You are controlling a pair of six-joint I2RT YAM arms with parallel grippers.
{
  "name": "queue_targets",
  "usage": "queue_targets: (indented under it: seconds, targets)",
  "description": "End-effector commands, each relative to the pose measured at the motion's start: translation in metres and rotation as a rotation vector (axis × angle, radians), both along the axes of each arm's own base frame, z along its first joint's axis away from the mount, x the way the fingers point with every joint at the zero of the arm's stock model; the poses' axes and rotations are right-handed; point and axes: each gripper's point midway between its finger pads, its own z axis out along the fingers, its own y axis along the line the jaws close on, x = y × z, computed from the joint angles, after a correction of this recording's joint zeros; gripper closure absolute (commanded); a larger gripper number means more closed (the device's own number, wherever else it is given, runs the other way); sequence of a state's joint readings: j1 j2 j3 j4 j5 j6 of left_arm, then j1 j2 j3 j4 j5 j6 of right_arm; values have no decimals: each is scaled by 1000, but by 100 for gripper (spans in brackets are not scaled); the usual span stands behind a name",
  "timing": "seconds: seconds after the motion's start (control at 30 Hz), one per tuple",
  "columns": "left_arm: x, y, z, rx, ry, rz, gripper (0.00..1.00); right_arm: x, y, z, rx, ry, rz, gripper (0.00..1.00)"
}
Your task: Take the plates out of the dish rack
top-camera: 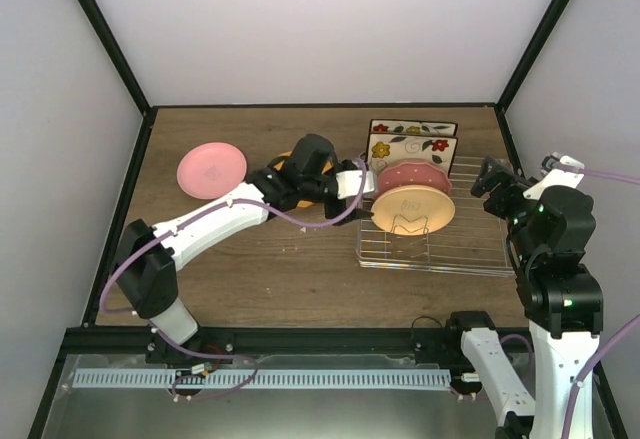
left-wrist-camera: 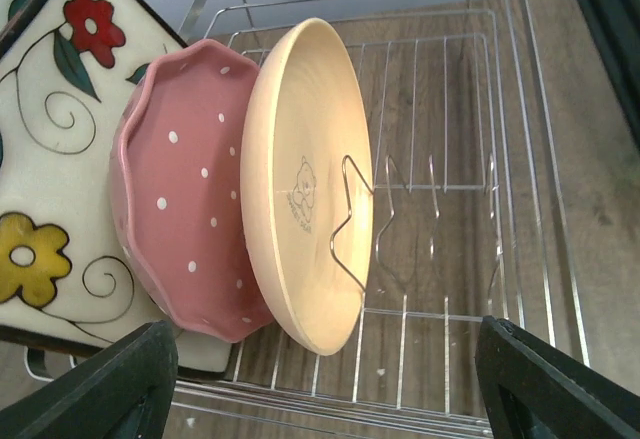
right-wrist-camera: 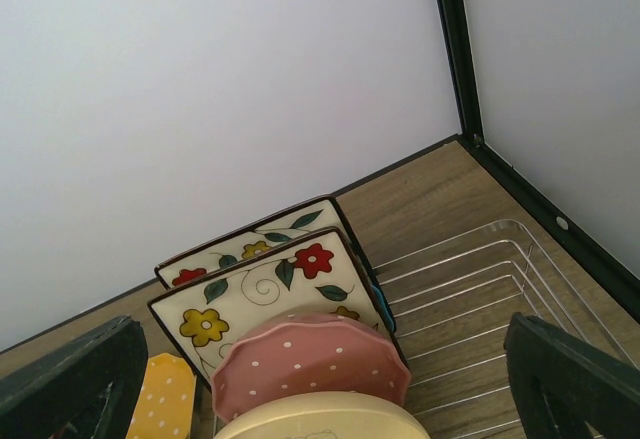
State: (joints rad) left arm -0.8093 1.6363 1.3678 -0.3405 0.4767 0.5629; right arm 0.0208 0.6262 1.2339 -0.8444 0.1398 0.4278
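The silver wire dish rack (top-camera: pixel 470 244) stands right of centre. In it, upright from back to front, are two square cream flower plates (top-camera: pixel 410 129), a dotted dark pink plate (top-camera: pixel 415 174) and a yellow plate (top-camera: pixel 412 204). A thin teal edge (right-wrist-camera: pixel 383 304) shows behind the nearer square plate. My left gripper (top-camera: pixel 352 181) hangs at the rack's left end, open. In the left wrist view the yellow plate (left-wrist-camera: pixel 305 179) stands ahead of the wide-apart fingers (left-wrist-camera: pixel 110 389), which do not touch it. My right gripper (top-camera: pixel 497 181) hovers open at the rack's right end.
A plain pink plate (top-camera: pixel 211 169) lies flat on the table at the far left. An orange dotted plate (right-wrist-camera: pixel 165 399) lies beside the rack, mostly hidden under my left arm in the top view. Black frame posts and white walls enclose the table.
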Motion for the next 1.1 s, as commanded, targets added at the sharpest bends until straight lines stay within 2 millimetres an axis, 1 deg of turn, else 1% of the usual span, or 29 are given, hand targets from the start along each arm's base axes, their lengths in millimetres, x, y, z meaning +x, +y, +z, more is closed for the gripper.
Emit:
queue_targets:
  seconds: [0.0,0.2,0.43,0.6,0.7,0.77,0.87,0.93,1.07]
  targets:
    - [5,-14,-10,46,-167,-55,18,-4,-4,9,-13,-29,-17,0]
    - [7,-40,-28,78,-211,-82,22,-7,-5,13,-23,-33,-22,0]
    - [19,-58,-45,95,-244,-47,30,-16,-9,17,-37,-37,-42,0]
    - [31,-67,-49,96,-252,3,36,-21,-11,15,-45,-31,-54,0]
    - [34,-71,-49,95,-258,16,37,-22,-12,14,-49,-28,-55,0]
    - [36,-73,-49,94,-256,25,40,-23,-12,13,-53,-24,-56,0]
    - [38,-76,-51,95,-249,41,50,-23,-12,12,-59,-21,-55,0]
    - [40,-78,-51,95,-243,55,60,-23,-12,12,-61,-19,-56,0]
    - [45,-82,-49,94,-231,102,83,-22,-12,10,-65,-17,-56,0]
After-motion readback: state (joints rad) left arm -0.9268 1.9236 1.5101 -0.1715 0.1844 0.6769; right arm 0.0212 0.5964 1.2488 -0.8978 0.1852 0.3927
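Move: The beige plate stands upright in the dish rack about 12 cm to the left hand's right, 3 cm ahead and some 13 cm below. The pink dotted plate stands about 5 cm beyond it and the flowered plate about 9 cm beyond it, both nearly in line. The orange plate lies on the table about 15 cm left of the left hand, 16 cm ahead and 21 cm down. From the right hand the beige plate is roughly 11 cm left, 10 cm ahead and 29 cm down. Right and down first, then right and forward, the left hand works in to the beige plate's upper left rim, some 7 cm across and 6 cm lower in all, while the wrist rolls about 15 degrees. The fingers, narrowing all the way, close sharply at the end and pinch the rim between their tips, one pad on each face. ##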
